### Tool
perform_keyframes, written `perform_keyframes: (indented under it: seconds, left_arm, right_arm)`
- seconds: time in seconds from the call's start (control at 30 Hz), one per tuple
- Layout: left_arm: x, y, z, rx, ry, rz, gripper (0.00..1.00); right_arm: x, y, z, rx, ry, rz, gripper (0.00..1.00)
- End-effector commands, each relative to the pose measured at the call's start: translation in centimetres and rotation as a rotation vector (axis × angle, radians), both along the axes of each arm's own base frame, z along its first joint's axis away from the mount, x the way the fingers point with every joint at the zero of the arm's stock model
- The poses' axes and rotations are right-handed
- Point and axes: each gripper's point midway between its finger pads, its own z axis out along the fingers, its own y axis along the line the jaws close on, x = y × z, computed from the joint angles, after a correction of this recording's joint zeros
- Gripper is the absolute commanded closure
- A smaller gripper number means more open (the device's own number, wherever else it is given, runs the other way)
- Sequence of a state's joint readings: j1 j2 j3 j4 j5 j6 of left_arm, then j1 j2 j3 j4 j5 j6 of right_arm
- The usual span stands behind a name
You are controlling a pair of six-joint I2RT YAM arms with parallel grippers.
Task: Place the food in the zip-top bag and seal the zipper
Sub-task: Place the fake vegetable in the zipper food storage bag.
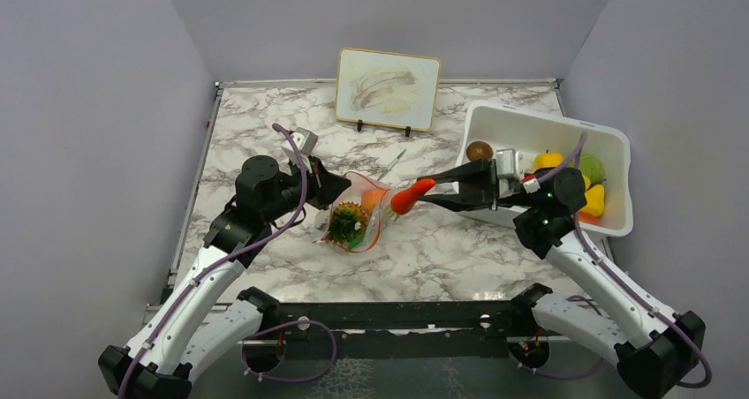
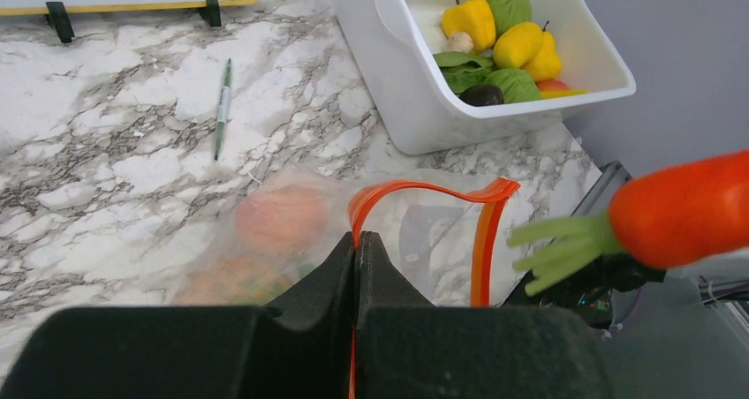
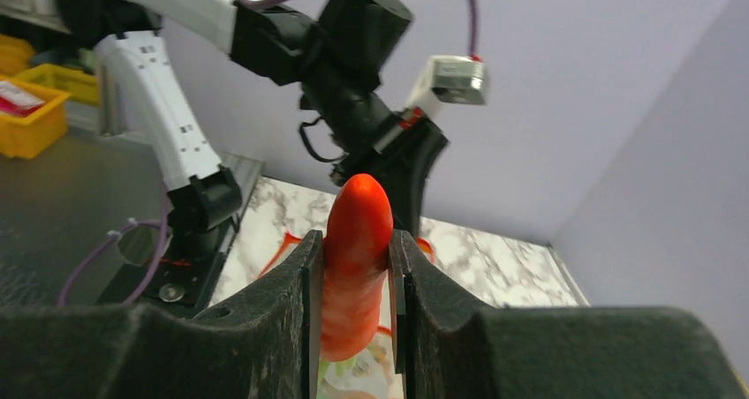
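The clear zip-top bag point(image 1: 358, 221) stands near the table's middle, its orange-red zipper point(image 2: 424, 187) gaping toward the right. My left gripper point(image 2: 357, 237) is shut on the zipper's near edge and holds the mouth up. Inside the bag lie a spiky pineapple point(image 1: 347, 222) and a round orange fruit point(image 2: 281, 218). My right gripper point(image 3: 353, 238) is shut on an orange-red carrot point(image 3: 358, 227) with green leaves point(image 2: 561, 249). The carrot point(image 1: 408, 196) hovers just right of the bag's mouth, leaf end toward it. More food, yellow peppers point(image 2: 468, 19) and green leaves, lies in the bin.
A white bin point(image 1: 618, 143) stands at the right, by the wall. A thin grey-green pen point(image 2: 222, 108) lies on the marble behind the bag. A small framed whiteboard point(image 1: 387, 87) stands at the back edge. Walls close in on the left, right and back.
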State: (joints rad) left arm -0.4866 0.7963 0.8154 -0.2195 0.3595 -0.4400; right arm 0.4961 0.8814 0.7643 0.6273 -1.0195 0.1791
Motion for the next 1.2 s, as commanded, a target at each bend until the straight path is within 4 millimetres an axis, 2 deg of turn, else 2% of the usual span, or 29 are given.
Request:
perform_keyframes:
  seconds: [0.0,0.33,0.5,0.6,0.83,1.17]
  left_arm:
    - [-1.0,-0.5,1.3,-0.035,-0.015,-0.048,1.0]
    - [-1.5,-0.8,0.6,-0.009,0.0,-0.089,1.0]
    - [-2.1,-1.2,0.5,-0.008,0.01,-0.134,1.0]
    - [-2.4,-1.1,0.7,-0.006,0.009,-0.143,1.0]
    - [-3.0,-0.5,0.8,0.022,-0.016,-0.14,1.0]
    - [-3.7,-1.1,1.5,-0.001,-0.009,-0.191,1.0]
  right_arm:
    - [-3.1,2.1,0.9,0.014,-0.217,0.127,0.99]
    - [-5.4,5.5,0.4,0.022,-0.358,0.246,0.99]
    - [-5.3,7.1,-0.4,0.018,-0.426,0.266,0.99]
    - [-4.3,8.2,-1.6,-0.021,-0.456,0.259,0.99]
    - [0.0,9.3,-7.4,-0.277,-0.552,0.13,0.99]
    - [1.8,9.4,-12.2,-0.442,-0.522,0.103,0.99]
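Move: From the right gripper, which holds the carrot by its red tip, the middle of the bag's open mouth is about 12 cm left, 1 cm back and 14 cm below. The left gripper, pinching the rim, is some 14 cm left of the right one, 4 cm ahead and 12 cm lower. The peach inside lies about 9 cm left, 4 cm ahead and 26 cm down. From the left gripper, the mouth's middle is about 2 cm right, 5 cm back and 2 cm below. Keep the carrot pinched and carry the right gripper left about 9 cm to the bag's mouth, bowing some 5 cm back and then forward again. Sink 10 cm, mostly late, dipping the fingers and rolling the wrist so the carrot goes leaves first through the mouth. Keep the left pinch on the rim and ease that gripper back about 3 cm. ##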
